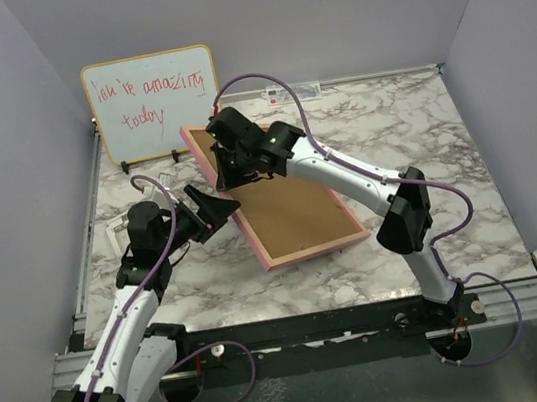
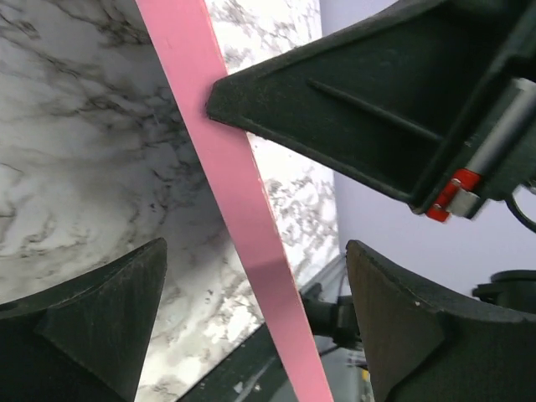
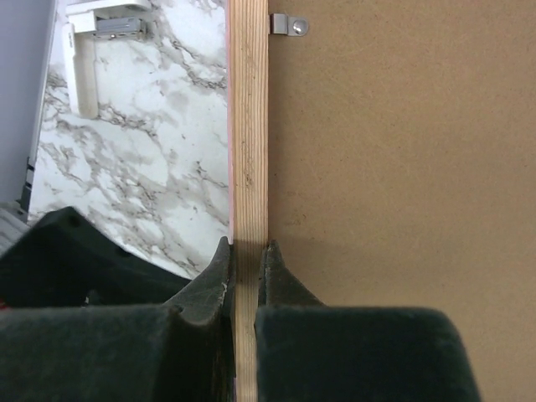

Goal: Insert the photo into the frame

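The frame [image 1: 297, 219] is held back up above the marble table, its brown backing board [image 3: 402, 167] facing me inside the pinkish wood border [image 3: 248, 126]. My right gripper [image 3: 248, 247] is shut on that border at the frame's far left part; in the top view it [image 1: 227, 172] sits over the frame's upper left. My left gripper [image 2: 255, 276] stands open with the pink frame edge [image 2: 226, 167] running between its fingers, a gap on each side. From above it [image 1: 219, 206] is at the frame's left edge. The photo is hidden.
A yellow-edged whiteboard [image 1: 153, 102] with red handwriting stands at the back left, just behind the frame's far corner. A metal clip [image 3: 289, 25] holds the backing board. Grey walls close in the marble table [image 1: 419, 128] on three sides.
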`<state>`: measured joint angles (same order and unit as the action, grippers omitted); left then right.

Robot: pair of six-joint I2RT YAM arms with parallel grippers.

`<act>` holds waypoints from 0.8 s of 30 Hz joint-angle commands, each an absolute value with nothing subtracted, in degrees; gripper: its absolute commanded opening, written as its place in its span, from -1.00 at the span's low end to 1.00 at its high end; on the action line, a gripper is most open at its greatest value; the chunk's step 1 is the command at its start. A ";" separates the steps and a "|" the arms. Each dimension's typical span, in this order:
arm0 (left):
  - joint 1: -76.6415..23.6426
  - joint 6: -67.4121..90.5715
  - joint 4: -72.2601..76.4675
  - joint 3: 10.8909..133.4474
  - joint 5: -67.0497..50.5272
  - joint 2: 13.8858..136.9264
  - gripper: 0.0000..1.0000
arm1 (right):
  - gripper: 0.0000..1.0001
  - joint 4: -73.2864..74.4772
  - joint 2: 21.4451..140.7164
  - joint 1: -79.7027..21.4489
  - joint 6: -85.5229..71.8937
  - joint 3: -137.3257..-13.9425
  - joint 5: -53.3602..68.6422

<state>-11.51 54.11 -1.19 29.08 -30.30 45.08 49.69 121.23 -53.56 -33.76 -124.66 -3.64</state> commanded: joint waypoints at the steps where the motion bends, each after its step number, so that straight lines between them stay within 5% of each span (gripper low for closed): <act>1: -11.79 61.56 7.41 28.61 -36.32 49.79 0.76 | -0.99 47.08 120.08 -54.01 -37.01 -128.58 -0.70; 6: -11.81 61.18 5.73 29.96 -36.43 54.48 0.59 | -0.99 45.56 120.65 -54.00 -39.28 -129.41 1.41; 13: -11.78 60.75 3.87 33.16 -36.68 56.27 -0.21 | -0.96 47.57 120.77 -54.05 -38.78 -130.17 -0.61; 21: -11.78 58.52 -3.42 38.05 -36.41 57.67 -0.80 | 0.02 51.80 111.65 -54.05 -37.07 -125.24 -11.82; 24: -11.82 59.15 -5.54 40.83 -35.95 58.08 -0.97 | 0.19 50.73 105.51 -54.05 -34.23 -120.49 -14.77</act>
<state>-11.73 60.16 -4.38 34.85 -35.55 58.30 50.24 115.61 -53.69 -37.10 -123.94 -7.64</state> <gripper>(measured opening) 0.300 0.559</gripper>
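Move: From the left hand, the spot where it will grip the raised left rail of the frame is about 2 cm ahead, 3 cm right and 2 cm below. The right gripper holds the same rail roughly 7 cm ahead of the left hand and 2 cm right, level with it; the frame's brown back has its middle some 12 cm right and 9 cm lower. From the right hand, that grip spot lies about 5 cm back, 1 cm right and 2 cm down. The left hand, wide open around the rail of the frame, edges right, forward and down, only about 3 cm in all, tips its fingers down some 15 degrees and closes until it pinches the rail on the robot's side of the right gripper. The right hand keeps its pinch and eases slightly left and up, then opens, lets go of the rail and pulls away upward and to the right, roughly 4 to 5 cm. ##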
